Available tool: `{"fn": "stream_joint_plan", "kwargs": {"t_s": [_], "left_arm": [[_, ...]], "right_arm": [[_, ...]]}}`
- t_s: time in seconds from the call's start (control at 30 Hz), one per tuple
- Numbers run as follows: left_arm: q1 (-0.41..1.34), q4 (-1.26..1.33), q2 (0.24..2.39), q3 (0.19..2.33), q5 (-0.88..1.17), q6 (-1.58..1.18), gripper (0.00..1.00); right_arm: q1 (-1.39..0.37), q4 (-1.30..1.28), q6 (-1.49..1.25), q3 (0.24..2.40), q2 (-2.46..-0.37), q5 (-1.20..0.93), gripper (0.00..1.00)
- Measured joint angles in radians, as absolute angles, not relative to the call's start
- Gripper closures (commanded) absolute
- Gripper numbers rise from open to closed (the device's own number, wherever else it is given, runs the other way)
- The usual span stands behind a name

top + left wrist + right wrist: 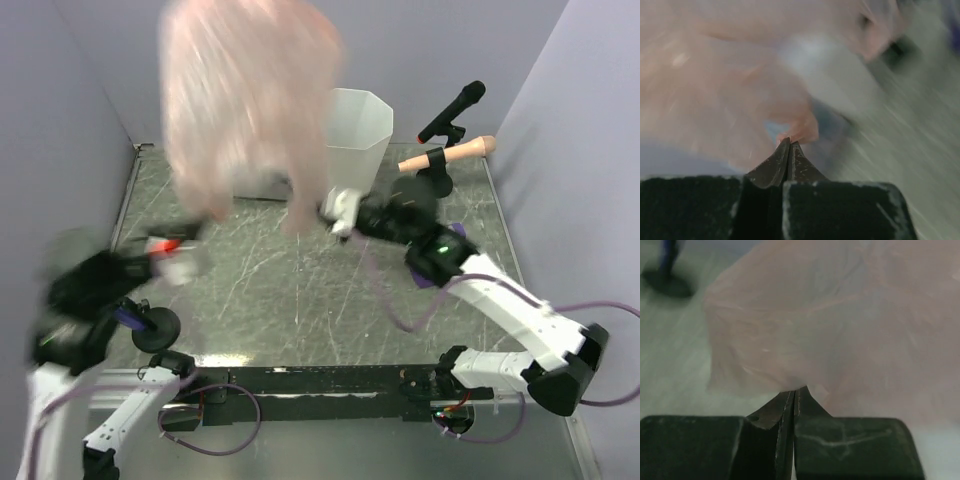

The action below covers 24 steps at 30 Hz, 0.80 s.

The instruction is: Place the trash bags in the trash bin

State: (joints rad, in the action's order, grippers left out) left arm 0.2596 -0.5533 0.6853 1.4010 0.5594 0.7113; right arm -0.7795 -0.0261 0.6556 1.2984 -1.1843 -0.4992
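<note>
A large, thin pink trash bag (250, 100) billows in the air above the back of the table, blurred by motion. The left gripper (198, 232) is shut on its lower left corner, and in the left wrist view the shut gripper (789, 143) pinches a fold of the pink trash bag (730, 80). The right gripper (336, 220) is shut on the lower right corner. In the right wrist view this gripper (796, 390) nips the edge of the trash bag (840, 325). The white faceted trash bin (362, 130) stands upright just behind the right gripper, partly hidden by the bag.
A black microphone (452, 110) on a stand and a tan-handled tool (455, 154) are at the back right, beside the bin. A black round-based stand (155, 324) sits by the left arm. Grey walls close in the table on the left, back and right.
</note>
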Motion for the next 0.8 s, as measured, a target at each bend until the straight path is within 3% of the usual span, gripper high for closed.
{"fn": "stream_joint_plan", "kwargs": {"t_s": [0.13, 0.2, 0.27, 0.37, 0.53, 0.8], "left_arm": [[0.256, -0.995, 0.684, 1.005, 0.604, 0.907, 0.99], [0.255, -1.122, 0.652, 0.944, 0.62, 0.881, 1.0], [0.257, -1.126, 0.583, 0.967, 0.643, 0.812, 0.99], [0.26, -1.063, 0.53, 1.074, 0.666, 0.671, 0.99], [0.261, -0.847, 0.635, 1.191, 0.572, 0.448, 0.99], [0.26, -0.438, 0.957, 1.478, 0.099, 0.299, 0.99]], "right_arm": [[-0.758, -0.297, 0.74, 0.903, -1.121, -0.567, 1.0], [-0.762, -0.458, 0.74, 0.773, -1.05, -0.598, 1.0], [-0.774, -0.508, 0.717, 0.778, -0.984, -0.616, 1.0], [-0.781, -0.463, 0.638, 0.952, -0.942, -0.614, 1.0], [-0.773, -0.213, 0.507, 1.195, -1.019, -0.511, 1.0], [-0.733, 0.067, 0.469, 1.617, -1.406, -0.295, 1.0]]}}
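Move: The bin stands about 23 cm ahead of the right hand, 9 cm to its right and some 28 cm below. From the left hand it is roughly 30 cm ahead, 24 cm right and 34 cm below. The filled blue bag is about level with the bin, some 24 cm to its left. The microphone stand is about 23 cm to the bin's right, at much the same depth. Both shut grippers keep their pinch on the pink trash bag's edge and whip it: a fast snap down of nearly 30 cm, drawing back a little, then a swing up and forward. The left hand regains its height, the right ends about 8 cm higher than it began. Both hands tip down on the snap and lift again as they rise. ##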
